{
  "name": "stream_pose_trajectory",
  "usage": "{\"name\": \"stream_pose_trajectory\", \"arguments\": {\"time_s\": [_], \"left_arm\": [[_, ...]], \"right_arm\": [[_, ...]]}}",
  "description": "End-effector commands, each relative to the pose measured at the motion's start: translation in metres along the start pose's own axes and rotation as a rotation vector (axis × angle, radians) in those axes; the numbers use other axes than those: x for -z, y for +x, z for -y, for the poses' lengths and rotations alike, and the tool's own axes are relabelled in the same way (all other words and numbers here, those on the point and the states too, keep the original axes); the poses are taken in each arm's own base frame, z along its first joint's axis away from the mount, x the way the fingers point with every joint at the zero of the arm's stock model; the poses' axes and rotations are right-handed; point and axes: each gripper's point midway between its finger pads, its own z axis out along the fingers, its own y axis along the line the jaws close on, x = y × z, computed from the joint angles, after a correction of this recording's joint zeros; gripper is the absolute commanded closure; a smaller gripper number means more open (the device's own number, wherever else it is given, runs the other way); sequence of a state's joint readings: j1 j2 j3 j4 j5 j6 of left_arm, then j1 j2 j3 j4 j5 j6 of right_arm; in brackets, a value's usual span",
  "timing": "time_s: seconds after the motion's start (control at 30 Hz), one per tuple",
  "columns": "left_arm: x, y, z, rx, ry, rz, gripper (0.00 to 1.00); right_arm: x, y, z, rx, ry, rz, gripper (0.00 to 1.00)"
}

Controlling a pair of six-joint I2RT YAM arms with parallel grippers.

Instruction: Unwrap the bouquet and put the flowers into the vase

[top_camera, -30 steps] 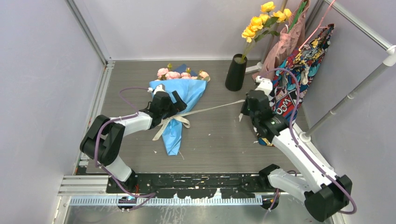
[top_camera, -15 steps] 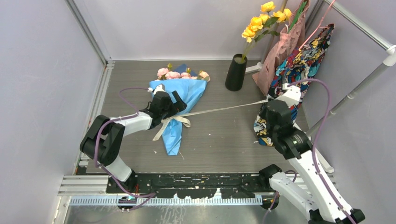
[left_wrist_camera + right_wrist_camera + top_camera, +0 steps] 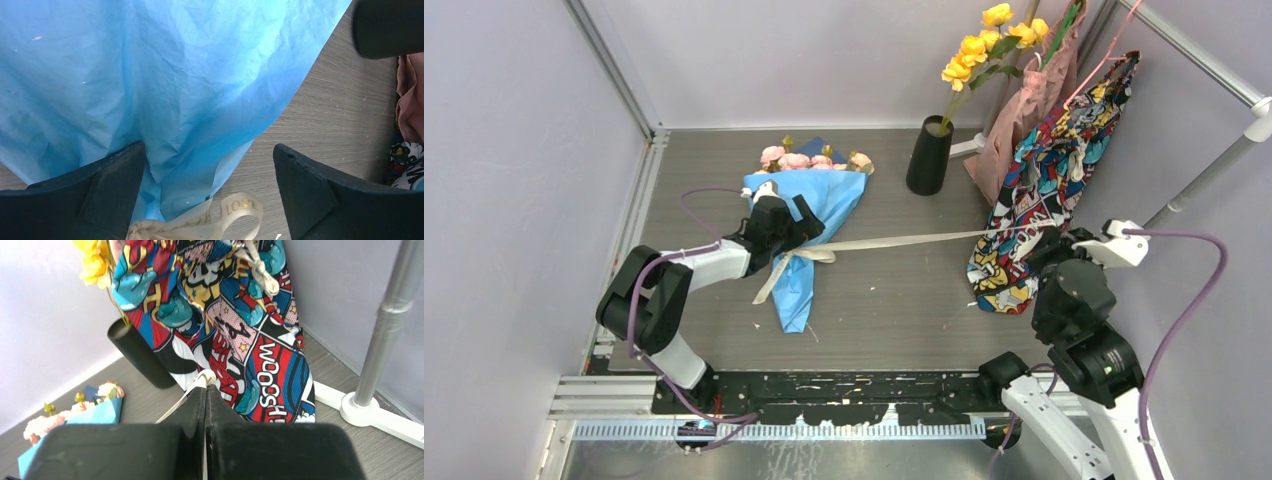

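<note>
The bouquet point(image 3: 816, 205) lies on the table, pink flowers point(image 3: 809, 160) at its far end, in a cone of blue paper point(image 3: 150, 75). My left gripper point(image 3: 786, 232) stands open astride the cone's narrow part, fingers on either side of the paper, with the ribbon knot point(image 3: 200, 222) just below. The cream ribbon point(image 3: 914, 240) runs taut from the knot to my right gripper point(image 3: 1042, 236), which is shut on the ribbon's end point(image 3: 205, 376) far to the right. The black vase point(image 3: 929, 155) stands upright at the back and holds yellow flowers.
A comic-print bag point(image 3: 1049, 190) and a pink garment point(image 3: 1034, 95) hang from a rack on the right, just behind my right gripper. The rack's pole point(image 3: 387, 325) and white foot point(image 3: 370, 412) stand close by. Yellow flowers point(image 3: 989, 45) rise from the vase.
My right arm has swung right and up with the ribbon end, drawing the ribbon out longer and tauter. The left gripper has stayed over the bouquet.
</note>
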State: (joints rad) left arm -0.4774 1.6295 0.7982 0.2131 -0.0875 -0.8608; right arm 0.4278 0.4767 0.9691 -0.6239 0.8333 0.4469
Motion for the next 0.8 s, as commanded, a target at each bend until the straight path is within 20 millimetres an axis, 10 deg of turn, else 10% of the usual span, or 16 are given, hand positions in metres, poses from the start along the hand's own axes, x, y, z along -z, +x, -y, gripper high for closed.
{"name": "stream_pose_trajectory", "arguments": {"time_s": [0.0, 0.5, 0.67, 0.77], "left_arm": [[-0.004, 0.003, -0.007, -0.015, -0.019, -0.009, 0.0], [0.038, -0.032, 0.031, -0.127, 0.091, 0.044, 0.0], [0.077, -0.043, 0.037, -0.274, 0.049, 0.07, 0.0], [0.1, -0.036, 0.03, -0.417, -0.007, 0.081, 0.0]], "right_arm": [[0.006, -0.028, 0.006, -0.055, 0.024, 0.075, 0.99], [-0.028, 0.097, -0.091, -0.013, -0.282, -0.307, 0.99], [-0.034, 0.141, -0.107, 0.063, -0.296, -0.431, 0.56], [-0.034, 0.16, -0.115, 0.099, -0.301, -0.466, 0.48]]}}
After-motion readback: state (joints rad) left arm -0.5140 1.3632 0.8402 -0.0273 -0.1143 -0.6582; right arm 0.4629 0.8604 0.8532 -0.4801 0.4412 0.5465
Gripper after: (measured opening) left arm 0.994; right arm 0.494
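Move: The right hand holds the ribbon end high and taut; the bow's knot lies about 14 cm ahead of it, 45 cm to its left and 30 cm below, with the vase roughly 26 cm ahead, 19 cm left and 22 cm below. From the left hand, spread on the wrapper, the knot is some 3 cm back, 2 cm left and 4 cm below, the pink flowers 15 cm ahead and 1 cm right at about knot height. The right hand, after a last small tug of about 1 cm back and up, reverses and brings the ribbon end left, down and forward towards the bouquet, some 18 cm in all, tipping its fingers down and turning counter-clockwise about 20 degrees each, then opens roughly halfway and lets the ribbon go. The left hand first keeps its wide-open fingers resting on the wrapper, then lifts off, rising about 7 cm and drawing back some 3 cm with a slight tilt. ##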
